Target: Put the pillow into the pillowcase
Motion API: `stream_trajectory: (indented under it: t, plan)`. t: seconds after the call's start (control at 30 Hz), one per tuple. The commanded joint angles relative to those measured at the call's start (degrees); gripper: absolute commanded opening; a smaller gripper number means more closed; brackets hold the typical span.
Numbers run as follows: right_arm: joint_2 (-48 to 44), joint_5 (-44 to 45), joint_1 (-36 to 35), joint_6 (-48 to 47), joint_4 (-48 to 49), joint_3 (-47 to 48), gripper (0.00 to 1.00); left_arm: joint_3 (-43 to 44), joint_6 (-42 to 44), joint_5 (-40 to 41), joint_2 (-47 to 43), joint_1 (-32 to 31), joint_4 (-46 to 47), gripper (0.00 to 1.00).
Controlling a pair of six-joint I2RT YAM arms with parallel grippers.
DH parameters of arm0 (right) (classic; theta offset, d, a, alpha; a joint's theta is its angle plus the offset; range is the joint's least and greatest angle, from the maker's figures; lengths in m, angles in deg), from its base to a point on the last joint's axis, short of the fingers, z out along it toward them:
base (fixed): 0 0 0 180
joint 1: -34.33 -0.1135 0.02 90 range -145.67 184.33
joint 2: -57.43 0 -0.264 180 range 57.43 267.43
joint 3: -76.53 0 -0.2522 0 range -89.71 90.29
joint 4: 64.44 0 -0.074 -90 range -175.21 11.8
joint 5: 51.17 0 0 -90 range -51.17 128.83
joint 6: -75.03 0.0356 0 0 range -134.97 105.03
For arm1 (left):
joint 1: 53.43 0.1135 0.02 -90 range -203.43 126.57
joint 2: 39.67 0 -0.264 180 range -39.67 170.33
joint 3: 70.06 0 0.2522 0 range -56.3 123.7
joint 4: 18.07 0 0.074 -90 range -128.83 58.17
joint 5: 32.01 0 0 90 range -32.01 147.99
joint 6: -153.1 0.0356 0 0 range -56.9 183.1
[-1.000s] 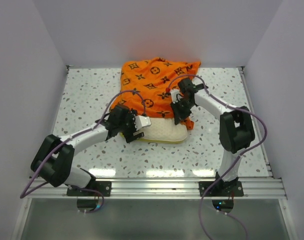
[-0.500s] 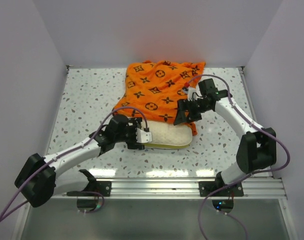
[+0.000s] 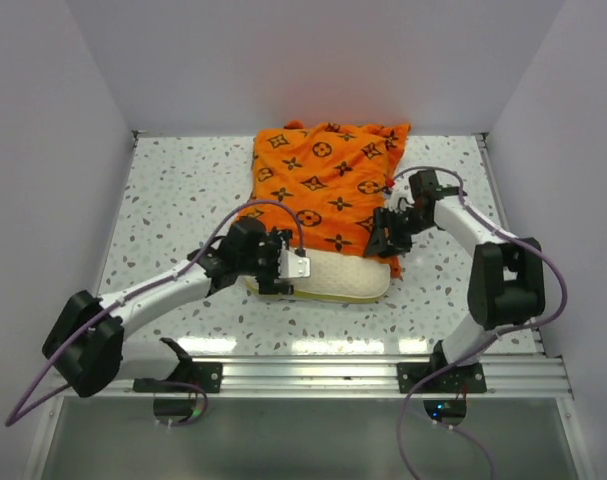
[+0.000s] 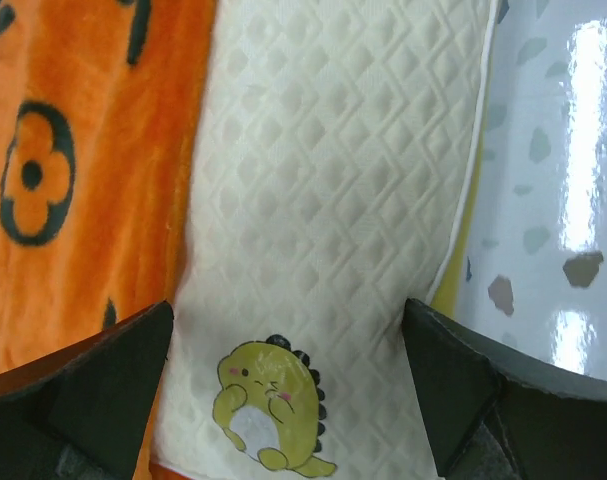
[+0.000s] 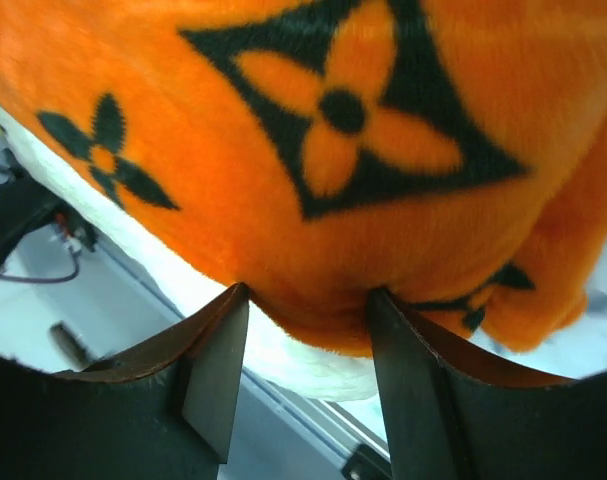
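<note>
The orange pillowcase (image 3: 323, 185) with dark motifs lies spread at the back middle of the table. The cream pillow (image 3: 345, 277) pokes out from under its near edge, its yellow band along the front. My left gripper (image 3: 300, 270) is open at the pillow's left end. In the left wrist view its fingers (image 4: 93, 390) straddle the quilted pillow (image 4: 323, 200) with its dinosaur print, the pillowcase (image 4: 73, 180) beside it. My right gripper (image 3: 388, 238) sits at the case's near right corner. Its fingers (image 5: 218, 370) press both sides of a fold of pillowcase (image 5: 333, 150), the pillow (image 5: 283, 350) beneath.
The speckled white table (image 3: 173, 190) is boxed in by pale walls on the left, back and right. An aluminium rail (image 3: 313, 372) runs along the near edge, where both arm bases are bolted. Purple cables loop over each arm.
My right gripper let go, swung right and down to the case's near right corner, and narrowed on a fold. The left arm shifted slightly to the front, its gripper open at the pillow. The pillowcase now lies flatter.
</note>
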Motion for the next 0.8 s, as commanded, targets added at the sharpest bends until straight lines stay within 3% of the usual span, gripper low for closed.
stream_trajectory:
  t: [0.0,0.07,0.1,0.17,0.3,0.33,0.37,0.53,0.63,0.73,0.77]
  plan:
    - [5.14,-8.62,-6.93,4.36,4.08,0.53,0.54,2.26,3.77,-5.60,-8.32,2.89,-8.93,1.00]
    - [5.14,-10.65,-12.03,8.06,10.93,0.89,0.54,2.25,2.63,-4.22,-9.65,-0.61,-7.61,1.00]
    - [5.14,-11.44,-13.00,11.47,13.21,1.50,0.55,3.04,2.45,-1.16,-8.44,-4.54,-8.31,1.00]
    - [4.97,-13.81,-13.27,14.22,17.19,2.46,0.56,2.70,0.01,0.18,-6.15,-6.51,-6.40,1.00]
    - [1.47,-13.03,-11.61,12.90,13.15,4.24,0.64,3.30,-1.94,4.82,-0.88,-10.63,0.97,1.00]
    - [0.41,-13.03,-10.47,13.17,12.89,3.36,0.74,3.75,-2.73,5.72,0.18,-11.34,2.31,1.00]
    - [-1.08,-13.12,-9.85,13.44,12.71,2.48,0.76,4.53,-3.61,6.77,2.97,-12.13,2.75,1.00]
    - [-7.42,-2.32,-3.53,12.91,7.36,-3.76,0.86,7.35,-10.90,13.98,10.37,-15.83,2.32,1.00]
    - [-6.38,3.13,-2.81,8.96,5.67,-6.40,0.88,7.18,-14.16,17.67,15.47,-15.66,2.40,0.98]
    - [-3.57,4.02,-2.81,6.24,6.46,-6.93,0.90,7.44,-15.91,15.85,17.33,-12.50,3.81,0.57]
    - [-1.56,4.28,-2.73,5.19,7.25,-7.02,0.91,8.05,-16.88,14.53,17.68,-10.93,3.90,0.29]
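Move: The pillow lies along my left hand's line. Its middle is some 10 cm to the right, about 1 cm back and 6 cm below, with the pillowcase's middle about 17 cm ahead and 11 cm to the right. From my right hand, the pillowcase's right edge is right at the fingertips, about 2 cm left and 2 cm lower. The pillow's middle is roughly 6 cm back and 16 cm left of that hand. With the pillowcase's right edge still between half-open fingers, I sweep my right hand about 10 cm left, then open wider, lift and come back right, clear of the cloth. Meanwhile my left hand hops up and back some 4 cm, travels right over the pillow and sinks about 9 cm, partly closing to pinch the pillow near its right end. ##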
